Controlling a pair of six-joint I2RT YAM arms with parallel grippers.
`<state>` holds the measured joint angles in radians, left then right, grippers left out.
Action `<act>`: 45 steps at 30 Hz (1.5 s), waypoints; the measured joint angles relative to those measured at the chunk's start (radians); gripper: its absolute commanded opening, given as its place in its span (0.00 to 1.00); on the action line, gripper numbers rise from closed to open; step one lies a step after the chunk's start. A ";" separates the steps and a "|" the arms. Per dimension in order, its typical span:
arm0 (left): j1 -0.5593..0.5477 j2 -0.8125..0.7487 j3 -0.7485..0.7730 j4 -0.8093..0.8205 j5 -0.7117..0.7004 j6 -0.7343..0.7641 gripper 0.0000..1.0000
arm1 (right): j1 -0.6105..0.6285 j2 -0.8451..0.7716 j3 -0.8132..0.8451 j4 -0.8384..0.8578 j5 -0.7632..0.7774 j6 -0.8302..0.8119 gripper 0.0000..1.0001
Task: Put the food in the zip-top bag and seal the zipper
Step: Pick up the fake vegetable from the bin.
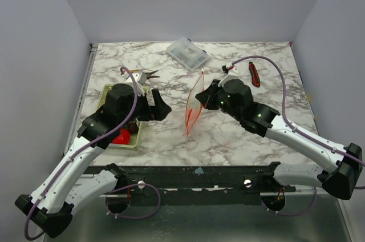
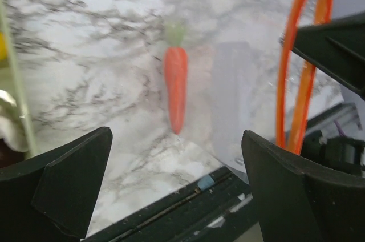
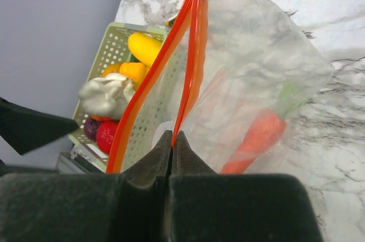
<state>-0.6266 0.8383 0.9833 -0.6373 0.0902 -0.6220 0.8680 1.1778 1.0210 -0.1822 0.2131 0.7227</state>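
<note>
The zip-top bag (image 1: 194, 108) stands upright mid-table with its mouth spread open. My right gripper (image 3: 172, 139) is shut on one side of the zipper (image 3: 191, 53); the other strip bows away to the left. An orange carrot (image 3: 256, 136) shows hazily through the clear plastic and appears to lie inside the bag on the marble. My left gripper (image 1: 161, 108) hangs just left of the bag, open and empty, with the carrot (image 2: 175, 88) beyond its wide-set fingers (image 2: 74, 185). More food lies in the basket: a lemon (image 3: 145, 48), an orange (image 3: 132, 72), garlic (image 3: 105, 96) and a tomato (image 3: 108, 134).
The pale green mesh basket (image 1: 108, 91) sits at the left, partly under my left arm. Yellow-handled pliers (image 1: 142, 75) lie behind it. A clear lidded box (image 1: 187, 53) stands at the back and a dark-red utility knife (image 1: 254, 74) at the back right. The black front rail (image 1: 194, 173) borders the marble.
</note>
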 measured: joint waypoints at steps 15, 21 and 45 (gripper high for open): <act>0.374 0.240 0.054 -0.175 -0.326 0.220 0.99 | 0.000 -0.063 -0.014 -0.049 0.040 -0.169 0.00; 0.443 0.283 0.034 -0.135 -0.368 0.187 0.86 | 0.000 -0.072 -0.014 -0.051 0.038 -0.204 0.00; 0.195 0.667 0.246 -0.204 -0.728 0.347 0.76 | -0.004 -0.086 -0.025 -0.051 0.035 -0.225 0.00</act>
<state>-0.4316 1.5051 1.2293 -0.8413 -0.6380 -0.2752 0.8642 1.0916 0.9962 -0.2333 0.2485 0.4973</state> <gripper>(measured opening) 0.768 0.006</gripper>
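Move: The yellow pepper in the bin lies about 16 cm ahead of the open left hand, 21 cm to its left and 20 cm below. The yellow squash is some 7 cm beyond the pepper and 2 cm to its right, the white mushroom 7 cm nearer than the pepper and 3 cm to its right, and the red tomato 18 cm nearer, in line with it. From the right hand the pepper is roughly 10 cm ahead and 39 cm left. Touching nothing yet, the left hand swings left and down towards the bin, then eases forward over its food, in all about 15 cm left, 12 cm forward and 11 cm down. The wrist rolls its left side up some 60 degrees and turns counter-clockwise, aiming the fingers steeply down as they narrow to about three-quarters open. The right hand, still pinching the bag's edge, draws about 3 cm right. ##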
